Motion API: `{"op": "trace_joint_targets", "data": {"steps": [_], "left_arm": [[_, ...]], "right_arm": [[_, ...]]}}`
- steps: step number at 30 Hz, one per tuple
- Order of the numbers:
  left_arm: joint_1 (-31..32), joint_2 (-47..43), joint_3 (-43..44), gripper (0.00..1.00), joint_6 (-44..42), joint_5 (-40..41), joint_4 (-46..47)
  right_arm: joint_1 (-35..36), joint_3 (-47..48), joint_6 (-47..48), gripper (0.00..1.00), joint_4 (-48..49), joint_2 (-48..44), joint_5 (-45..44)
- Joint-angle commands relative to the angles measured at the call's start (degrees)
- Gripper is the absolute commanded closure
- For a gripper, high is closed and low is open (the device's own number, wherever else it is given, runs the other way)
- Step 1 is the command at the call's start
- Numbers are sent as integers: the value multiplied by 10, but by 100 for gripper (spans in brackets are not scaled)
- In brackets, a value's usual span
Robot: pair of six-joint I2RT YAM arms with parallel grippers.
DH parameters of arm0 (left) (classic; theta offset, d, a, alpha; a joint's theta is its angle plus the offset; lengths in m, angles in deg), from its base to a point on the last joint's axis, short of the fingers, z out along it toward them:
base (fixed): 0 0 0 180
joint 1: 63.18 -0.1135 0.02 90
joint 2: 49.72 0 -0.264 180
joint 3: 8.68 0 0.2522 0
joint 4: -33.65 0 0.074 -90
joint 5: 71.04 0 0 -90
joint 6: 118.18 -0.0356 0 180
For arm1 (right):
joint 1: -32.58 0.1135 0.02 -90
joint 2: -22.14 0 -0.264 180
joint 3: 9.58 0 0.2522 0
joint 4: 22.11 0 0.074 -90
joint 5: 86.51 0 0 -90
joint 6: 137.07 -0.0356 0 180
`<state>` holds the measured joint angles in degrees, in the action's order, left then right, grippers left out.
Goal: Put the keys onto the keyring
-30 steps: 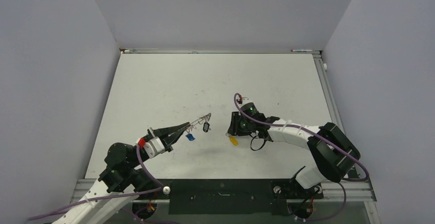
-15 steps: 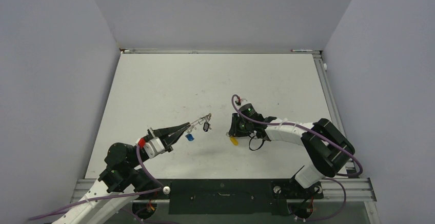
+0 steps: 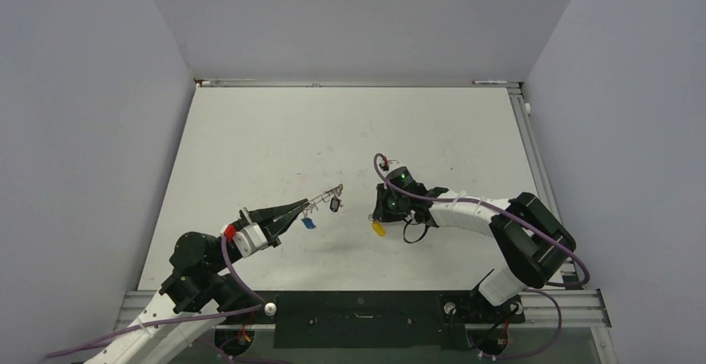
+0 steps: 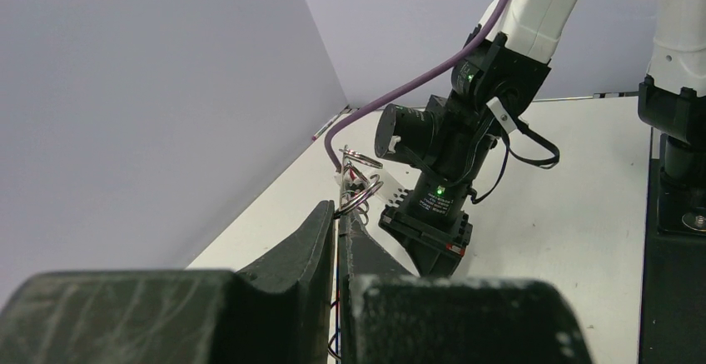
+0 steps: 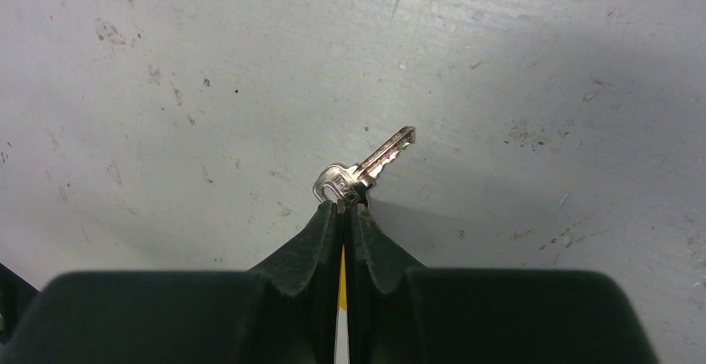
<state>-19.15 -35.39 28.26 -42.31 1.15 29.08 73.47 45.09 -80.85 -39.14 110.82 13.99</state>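
Observation:
My left gripper [image 3: 310, 206] is shut on the keyring [image 3: 326, 197], a thin silvery wire loop held above the table. A blue-headed key [image 3: 308, 223] and a dark-rimmed key [image 3: 334, 205] hang from it. In the left wrist view the keyring [image 4: 360, 193] sticks out past my shut fingertips [image 4: 326, 214]. My right gripper [image 3: 376, 214] is just to the right, low over the table. In the right wrist view it [image 5: 345, 206] is shut on a silver key [image 5: 366, 168] whose blade points out beyond the tips. Yellow shows in the gap between the fingers. The yellow-orange head [image 3: 378, 228] shows below the gripper.
The white table [image 3: 275, 139] is scuffed, with a metal rail [image 3: 358, 83] along the far edge and grey walls around it. A black cable loop [image 3: 414, 232] hangs by the right wrist. The right wrist body [image 4: 433, 214] sits close to the right of the keyring.
My right gripper has shut on its key. My left arm and the keyring have not visibly moved.

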Motion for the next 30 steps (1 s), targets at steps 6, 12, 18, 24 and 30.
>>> {"op": "trace_joint_targets", "data": {"steps": [6,12,18,24,30], "left_arm": [[-3,7,14,100,-1,-1,31],[-4,10,15,100,-3,1,29],[-4,10,15,100,-4,1,28],[-4,13,15,100,-4,-3,28],[-4,15,16,100,-4,-5,28]], "right_arm": [[6,85,85,95,-88,-100,11],[6,126,139,95,-115,-157,26],[4,140,181,95,-123,-198,17],[5,156,207,95,-128,-228,52],[5,210,234,95,-189,-231,80]]}}
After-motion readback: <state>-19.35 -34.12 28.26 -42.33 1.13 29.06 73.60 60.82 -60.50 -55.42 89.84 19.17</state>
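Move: The keyring, held up edge-on by the left fingers, lies about 9 cm to the left of the right hand, 7 cm back and some 29 cm above it; the yellow-tagged key is already between the right fingertips. The keyring's black tag hangs about 7 cm left, 7 cm back and 25 cm up. From the left hand, the keyring's middle is about 2 cm ahead, 4 cm right and 1 cm up. Right hand swiftly lifts its pinched yellow-tagged key 19 cm towards keyring height, fingers swinging up some 30 degrees. ##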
